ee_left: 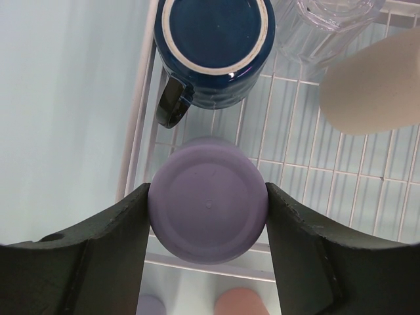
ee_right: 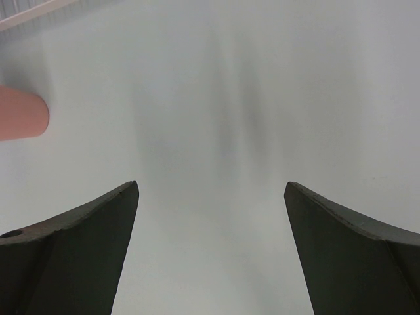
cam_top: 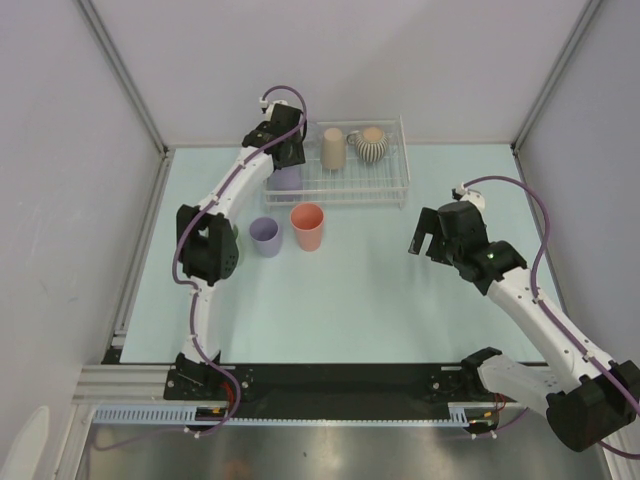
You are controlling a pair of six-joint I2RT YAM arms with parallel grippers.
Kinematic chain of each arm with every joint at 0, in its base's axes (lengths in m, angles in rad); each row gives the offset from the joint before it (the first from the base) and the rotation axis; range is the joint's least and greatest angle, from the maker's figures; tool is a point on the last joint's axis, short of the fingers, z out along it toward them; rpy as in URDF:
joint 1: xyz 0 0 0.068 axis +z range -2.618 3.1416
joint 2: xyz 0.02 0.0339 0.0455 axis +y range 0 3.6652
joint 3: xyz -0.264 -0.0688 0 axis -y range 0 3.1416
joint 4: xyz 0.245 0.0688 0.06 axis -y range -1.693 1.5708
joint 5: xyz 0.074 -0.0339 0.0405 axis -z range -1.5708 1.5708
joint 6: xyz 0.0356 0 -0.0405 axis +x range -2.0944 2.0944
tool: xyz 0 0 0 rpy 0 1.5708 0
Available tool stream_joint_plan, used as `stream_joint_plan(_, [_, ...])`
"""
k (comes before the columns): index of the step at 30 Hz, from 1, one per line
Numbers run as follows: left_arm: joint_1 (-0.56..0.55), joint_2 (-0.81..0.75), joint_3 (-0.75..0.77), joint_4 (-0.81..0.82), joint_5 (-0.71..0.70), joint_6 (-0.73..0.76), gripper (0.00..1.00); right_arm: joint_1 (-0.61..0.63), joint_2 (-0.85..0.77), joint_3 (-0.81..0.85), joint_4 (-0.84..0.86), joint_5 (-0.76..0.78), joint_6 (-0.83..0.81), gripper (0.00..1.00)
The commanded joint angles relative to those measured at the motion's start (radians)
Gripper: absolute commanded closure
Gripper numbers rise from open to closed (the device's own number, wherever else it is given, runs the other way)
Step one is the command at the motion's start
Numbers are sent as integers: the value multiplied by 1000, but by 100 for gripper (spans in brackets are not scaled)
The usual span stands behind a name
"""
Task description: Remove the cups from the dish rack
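Note:
The white wire dish rack (cam_top: 390,178) stands at the back of the table. In the left wrist view, my left gripper (ee_left: 208,190) is shut on an upside-down lavender cup (ee_left: 208,210) at the rack's near left corner (ee_left: 134,138). Behind the cup in the rack are a navy mug (ee_left: 216,46), a clear tumbler (ee_left: 328,23) and a tan cup (ee_left: 374,82). The top view shows the tan cup (cam_top: 333,148) and a ribbed beige mug (cam_top: 372,144). A second lavender cup (cam_top: 265,236) and a salmon-pink cup (cam_top: 307,226) stand upright on the table. My right gripper (cam_top: 430,243) is open and empty. The pale green cup is mostly hidden behind the left arm in the top view.
The left arm (cam_top: 215,215) reaches over the table's left side to the rack. Grey walls enclose the table on the left, back and right. The salmon-pink cup (ee_right: 20,113) shows at the left edge of the right wrist view, with bare table under that gripper.

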Motion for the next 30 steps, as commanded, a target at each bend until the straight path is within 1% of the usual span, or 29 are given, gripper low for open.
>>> stream_joint_plan(1, [-10,-87,-5,33,-19,-1,100,-2,-10,-7,31,-1,17,0])
stream_joint_plan(16, [-31,-236,14,24,-21,14,100,4,-28,5,39,-37,20,0])
stream_joint_plan(23, [-36,-271,14,18,-6,8,100,4,-47,5,36,-45,19,0])
stream_joint_plan(27, [-37,-286,6,16,26,-9,100,4,-55,2,33,-47,17,0])
stream_joint_plan(30, [-37,-337,-35,59,92,-36,100,4,-59,3,34,-51,13,0])
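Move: The left fingers already hold the upside-down purple cup in the rack's near left corner, its middle about 3 cm below the hand. The blue mug stands about 8 cm straight ahead, the tan cup 7 cm ahead and 10 cm right. On the table, the coral cup is 11 cm back and 4 cm right, the upright purple cup 13 cm back and 4 cm left. From the right hand, the held cup lies about 25 cm ahead and 27 cm left. Keeping its grip, the left hand lifts the purple cup about 12 cm, easing back slightly and tipping fingers up. ##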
